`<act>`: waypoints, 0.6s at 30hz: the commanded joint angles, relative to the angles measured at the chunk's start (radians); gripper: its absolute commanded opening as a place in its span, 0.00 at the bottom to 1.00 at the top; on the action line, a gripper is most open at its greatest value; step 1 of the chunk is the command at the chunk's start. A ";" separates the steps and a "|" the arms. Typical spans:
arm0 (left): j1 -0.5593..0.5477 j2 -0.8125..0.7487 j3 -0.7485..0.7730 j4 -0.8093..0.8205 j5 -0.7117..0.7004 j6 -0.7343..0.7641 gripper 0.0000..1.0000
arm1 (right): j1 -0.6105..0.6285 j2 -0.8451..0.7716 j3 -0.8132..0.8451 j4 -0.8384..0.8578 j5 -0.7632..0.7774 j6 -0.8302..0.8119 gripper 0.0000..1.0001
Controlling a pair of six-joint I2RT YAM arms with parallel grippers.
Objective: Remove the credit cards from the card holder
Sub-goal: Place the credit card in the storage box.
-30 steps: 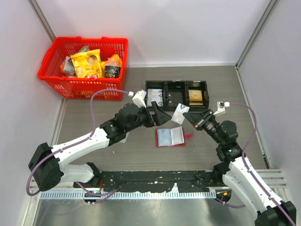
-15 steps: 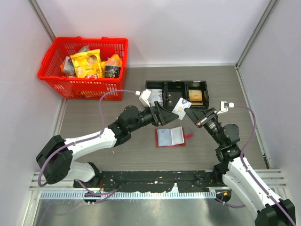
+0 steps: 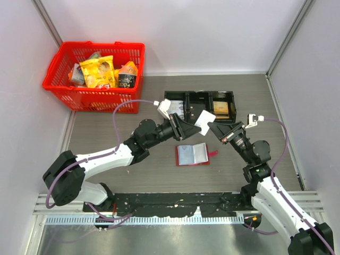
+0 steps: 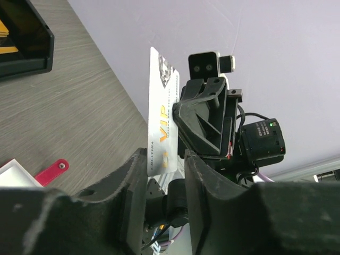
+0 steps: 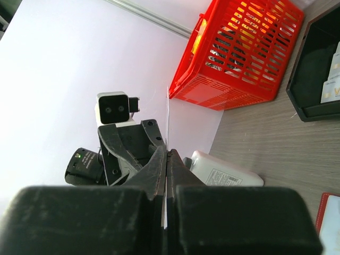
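A pale credit card [image 3: 205,120] hangs in the air above the table, with my right gripper [image 3: 213,127] shut on its right end. In the right wrist view the card [image 5: 168,119] shows edge-on between the closed fingers [image 5: 159,164]. My left gripper [image 3: 194,127] meets it from the left. Its jaws stand a little apart around the card's [image 4: 161,119] lower edge, and the card lies close to the left finger [image 4: 135,170]. The red card holder [image 3: 192,154] lies spread open on the table below, its red tab [image 4: 53,170] pointing right.
A black three-compartment tray [image 3: 200,93] with cards in it sits just behind the grippers. A red basket [image 3: 95,91] of snack packets stands at the back left. Walls close the table in on the left, back and right.
My left gripper has moved right to the card, and its jaws have narrowed around the card's edge. The right gripper has lifted the card slightly and kept its hold.
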 commanded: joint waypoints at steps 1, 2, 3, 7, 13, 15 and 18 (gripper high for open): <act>-0.005 0.023 0.039 0.105 -0.003 0.023 0.33 | 0.008 -0.002 -0.004 0.068 -0.006 0.008 0.01; -0.006 0.026 0.040 0.111 -0.001 0.020 0.29 | 0.008 -0.003 -0.004 0.068 -0.006 0.008 0.01; -0.005 0.027 0.040 0.116 -0.001 0.021 0.24 | 0.008 -0.002 -0.002 0.068 -0.007 0.008 0.01; 0.006 0.008 0.039 0.076 -0.001 0.050 0.00 | 0.011 -0.002 -0.002 0.061 -0.016 0.002 0.01; 0.119 -0.042 0.162 -0.369 0.123 0.225 0.00 | 0.010 -0.055 0.021 -0.094 -0.013 -0.140 0.31; 0.150 -0.049 0.226 -0.548 0.163 0.324 0.00 | 0.010 -0.086 0.039 -0.172 0.005 -0.211 0.48; 0.182 -0.051 0.332 -0.822 0.156 0.505 0.00 | 0.010 -0.112 0.088 -0.298 0.042 -0.350 0.55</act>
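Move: The credit card, still held in the right hand's shut fingers, already stands between the left hand's half-open fingers, its middle some 2 cm ahead and 3 cm to the right of the left hand, at about its height. The storage box's left compartment lies about 19 cm ahead, 9 cm left and 25 cm below the left hand, the middle compartment about as far ahead but 2 cm right. The card holder is almost straight below. From the right hand, the card's middle is about 1 cm ahead and 2 cm left. The left hand stays nearly in place while its fingers close fully and pinch the credit card by its near edge, then it draws the card about 5 cm forward and to the left, away from the right hand and towards the storage box's left compartment, its fingertips tipping down some 15 degrees. The right fingers open about halfway just as the left hand sets off, letting go of the card, and that hand sinks about 2 cm. ##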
